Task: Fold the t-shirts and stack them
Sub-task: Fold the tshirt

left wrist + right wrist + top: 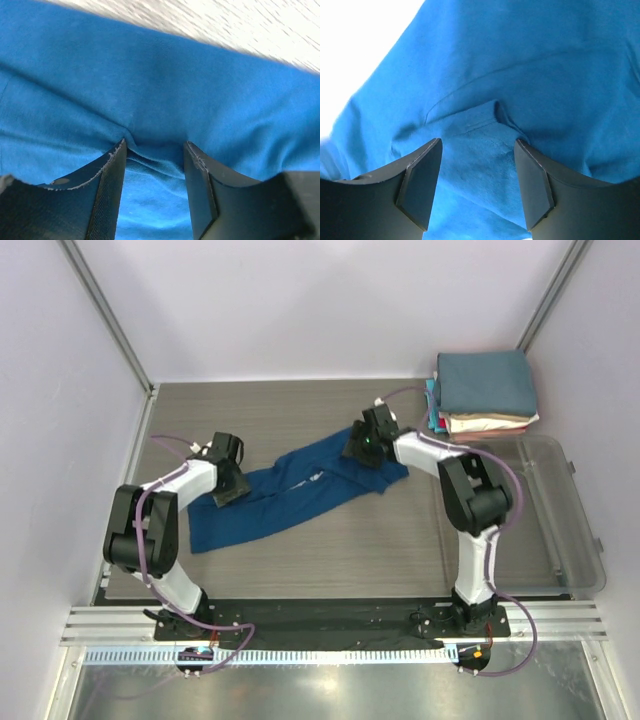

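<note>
The royal-blue tee (290, 495) lies bunched in a long diagonal strip across the table's middle. A bit of white shows near its centre. My left gripper (228, 485) is down on its left part. In the left wrist view the gripper (155, 146) is open, its tips pressed into the blue cloth (160, 90) with a small ridge of fabric between them. My right gripper (365, 445) is down on the tee's right end. In the right wrist view it (477, 144) is open over blue cloth (520, 65), a hemmed fold between its jaws. The folded tees (485, 390) are stacked at the back right, slate-blue on top.
A clear plastic bin (565, 510) lies along the table's right side, in front of the stack. Grey walls and metal posts close in the left, back and right sides. The wood-grain tabletop (300, 415) shows behind the tee.
</note>
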You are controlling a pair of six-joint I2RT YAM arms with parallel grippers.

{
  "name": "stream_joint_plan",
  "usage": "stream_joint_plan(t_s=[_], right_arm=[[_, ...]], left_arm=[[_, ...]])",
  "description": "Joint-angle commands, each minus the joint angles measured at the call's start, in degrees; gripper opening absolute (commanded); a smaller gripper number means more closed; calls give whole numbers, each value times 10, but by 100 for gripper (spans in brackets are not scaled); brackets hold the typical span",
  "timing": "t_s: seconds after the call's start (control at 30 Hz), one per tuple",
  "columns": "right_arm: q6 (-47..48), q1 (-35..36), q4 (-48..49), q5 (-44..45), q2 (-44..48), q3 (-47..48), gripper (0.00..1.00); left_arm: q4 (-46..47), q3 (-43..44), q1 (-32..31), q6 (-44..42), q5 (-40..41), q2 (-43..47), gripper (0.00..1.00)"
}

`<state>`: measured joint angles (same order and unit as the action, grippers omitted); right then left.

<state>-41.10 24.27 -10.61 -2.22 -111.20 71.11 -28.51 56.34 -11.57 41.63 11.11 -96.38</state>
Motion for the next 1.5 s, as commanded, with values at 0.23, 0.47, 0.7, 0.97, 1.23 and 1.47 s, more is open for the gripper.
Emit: stream_joint_plan(t_s=[0.23, 0.47, 0.7, 0.97, 1.23, 1.47], right_arm=[[93, -20, -241, -50, -435, 615, 66], [99, -13, -164, -151, -497, 693, 67], [135, -12, -143, -151, -494, 678, 68], [116, -26, -135, -91, -459, 621, 68], [22, -39, -152, 125, -390, 519, 68], [-26, -50, -104, 155, -336, 401, 69]], left_arm=[[88, -147, -144, 184, -222, 51, 50], [213, -137, -367, 344, -242, -15, 50], [199, -105, -461, 406, -209, -8, 51], [69, -108, -497, 374, -115, 144, 51], [-182, -51, -514, 333, 78, 279, 54], [-259, -88, -514, 356, 119, 376, 54]])
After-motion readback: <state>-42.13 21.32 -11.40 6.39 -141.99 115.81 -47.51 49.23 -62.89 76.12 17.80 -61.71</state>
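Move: Both grippers already have their open fingertips down on the long folded t-shirt. Its middle lies about 17 cm right of the left hand and 1 cm ahead; its hem end is some 12 cm left of that hand and 8 cm back. From the right hand the shirt's middle is about 17 cm left and 10 cm back, the collar end 7 cm right and 6 cm back, and the stack of folded clothes 36 cm right and 17 cm ahead. Swing the shirt round between both hands: drag the hem half right about 30 cm and back towards the base with the left fingertips, wrist rolling some 40 degrees, while the right fingertips push the collar half quickly forward and left. Then ease the left gripper back leftward and lift it clear; keep the right down on the cloth, shifting right and turning clockwise, both sets of fingers staying open. ##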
